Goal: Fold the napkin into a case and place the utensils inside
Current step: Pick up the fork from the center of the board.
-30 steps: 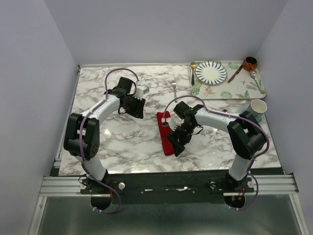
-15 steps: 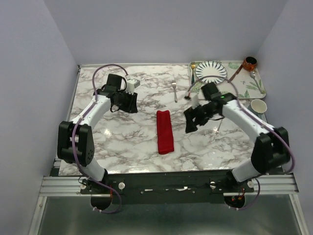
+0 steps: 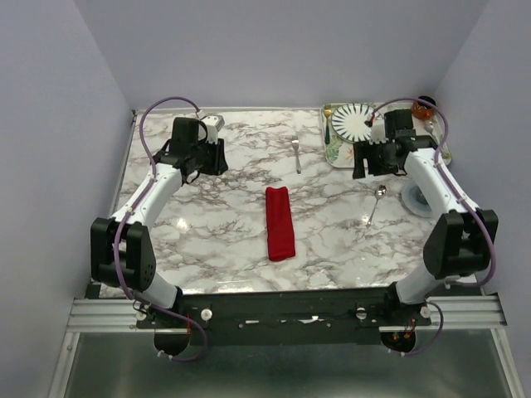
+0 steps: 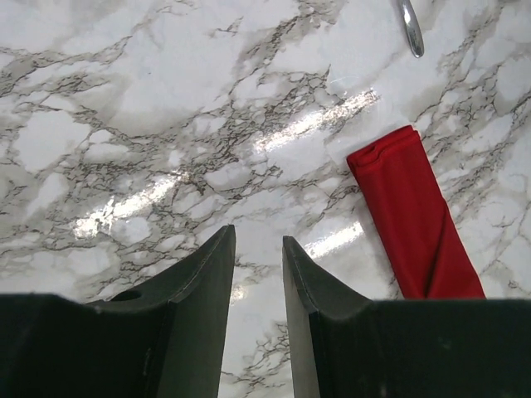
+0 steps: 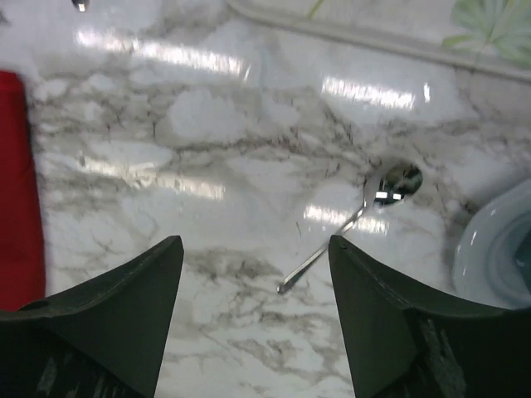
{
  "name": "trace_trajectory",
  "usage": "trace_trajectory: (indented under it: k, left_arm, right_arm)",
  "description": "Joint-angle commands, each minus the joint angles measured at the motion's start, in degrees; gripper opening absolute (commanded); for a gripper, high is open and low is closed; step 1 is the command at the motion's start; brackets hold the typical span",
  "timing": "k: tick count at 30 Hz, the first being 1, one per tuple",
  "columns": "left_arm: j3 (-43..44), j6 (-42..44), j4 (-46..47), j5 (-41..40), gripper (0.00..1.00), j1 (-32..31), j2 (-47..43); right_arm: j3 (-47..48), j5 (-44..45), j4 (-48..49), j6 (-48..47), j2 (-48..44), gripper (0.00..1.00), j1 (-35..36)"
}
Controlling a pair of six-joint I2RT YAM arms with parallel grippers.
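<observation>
The napkin lies folded as a narrow red case [image 3: 280,224] in the middle of the marble table, nothing inside it that I can see. In the left wrist view the case [image 4: 419,220] sits right of my fingers. A silver fork [image 3: 295,153] lies beyond it, and a silver spoon [image 3: 375,203] lies to its right. My left gripper [image 3: 206,157] hovers at the back left, open with a narrow empty gap [image 4: 258,240]. My right gripper [image 3: 371,159] hangs by the tray's front edge, open wide [image 5: 253,242], with the spoon [image 5: 365,211] on the table just beyond its right finger.
A leaf-patterned tray [image 3: 336,151] at the back right holds a striped plate [image 3: 355,123] and a brown cup [image 3: 423,106]. A white cup [image 3: 412,199] stands right of the spoon, partly behind the right arm. Walls close in on both sides.
Both arms have drawn away from the red case. The right gripper swung from the case to the back right near the tray. The left gripper moved further back and left.
</observation>
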Motion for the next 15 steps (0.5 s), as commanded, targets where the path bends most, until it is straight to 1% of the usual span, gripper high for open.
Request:
trace_trajectory:
  k: [1, 2, 3, 5, 6, 7, 9, 10, 15]
  left_arm:
    - [1.7, 1.1, -1.9, -3.9, 0.42, 1.0, -0.6]
    - [1.5, 1.9, -2.2, -4.2, 0.42, 1.4, -0.8]
    - [1.1, 2.2, -2.7, -4.4, 0.42, 1.6, -1.6]
    - [0.4, 2.9, -3.5, -4.9, 0.42, 2.2, -2.4]
    - [-0.3, 3.3, -3.8, -4.9, 0.42, 2.4, -3.2]
    - [-0.5, 3.5, -4.1, -5.4, 0.42, 2.5, -3.5]
    - [-1.6, 3.9, -4.2, -5.5, 0.42, 2.9, -4.3]
    - [-1.9, 4.1, -4.6, -5.7, 0.42, 3.0, -4.9]
    - [-3.8, 4.4, -4.7, -6.1, 0.42, 3.4, -6.1]
  right_arm:
    - [13.5, 2.5, 5.3, 7.4, 9.8, 0.78, 1.4]
    - [15.9, 2.7, 5.5, 7.5, 11.8, 0.77, 2.1]
    - [21.2, 3.0, 5.5, 8.0, 16.6, 0.77, 3.2]
    - [26.0, 3.5, 5.3, 8.3, 21.1, 0.77, 4.5]
    - [28.5, 3.6, 5.2, 8.4, 24.9, 0.77, 5.2]
    - [32.5, 3.6, 5.1, 8.3, 27.1, 0.77, 6.8]
    - [36.6, 3.8, 4.5, 7.7, 30.7, 0.77, 9.1]
    - [40.4, 4.4, 3.7, 7.5, 34.2, 0.77, 9.9]
    - [47.1, 4.0, 2.9, 6.4, 41.9, 0.75, 12.2]
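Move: The fork lies some 27 cm ahead of the right hand, 20 cm to its left and 13 cm below. On the same board, the spoon is only about 5 cm ahead and 6 cm to the hand's right, and the folded napkin about 25 cm left and 5 cm back. The striped plate sits roughly 42 cm ahead and 3 cm right. From the left hand, the fork is about 22 cm ahead, 25 cm right and 15 cm below. Towards the fork, the open right hand sweeps about 17 cm forward and 11 cm left, above the board and touching nothing. It begins nearly straight ahead, then bends ever more left, rising a couple of centimetres before sinking again, with the fingers tipping up about 10 degrees and staying wide. The left hand draws away, about 4 cm left. ##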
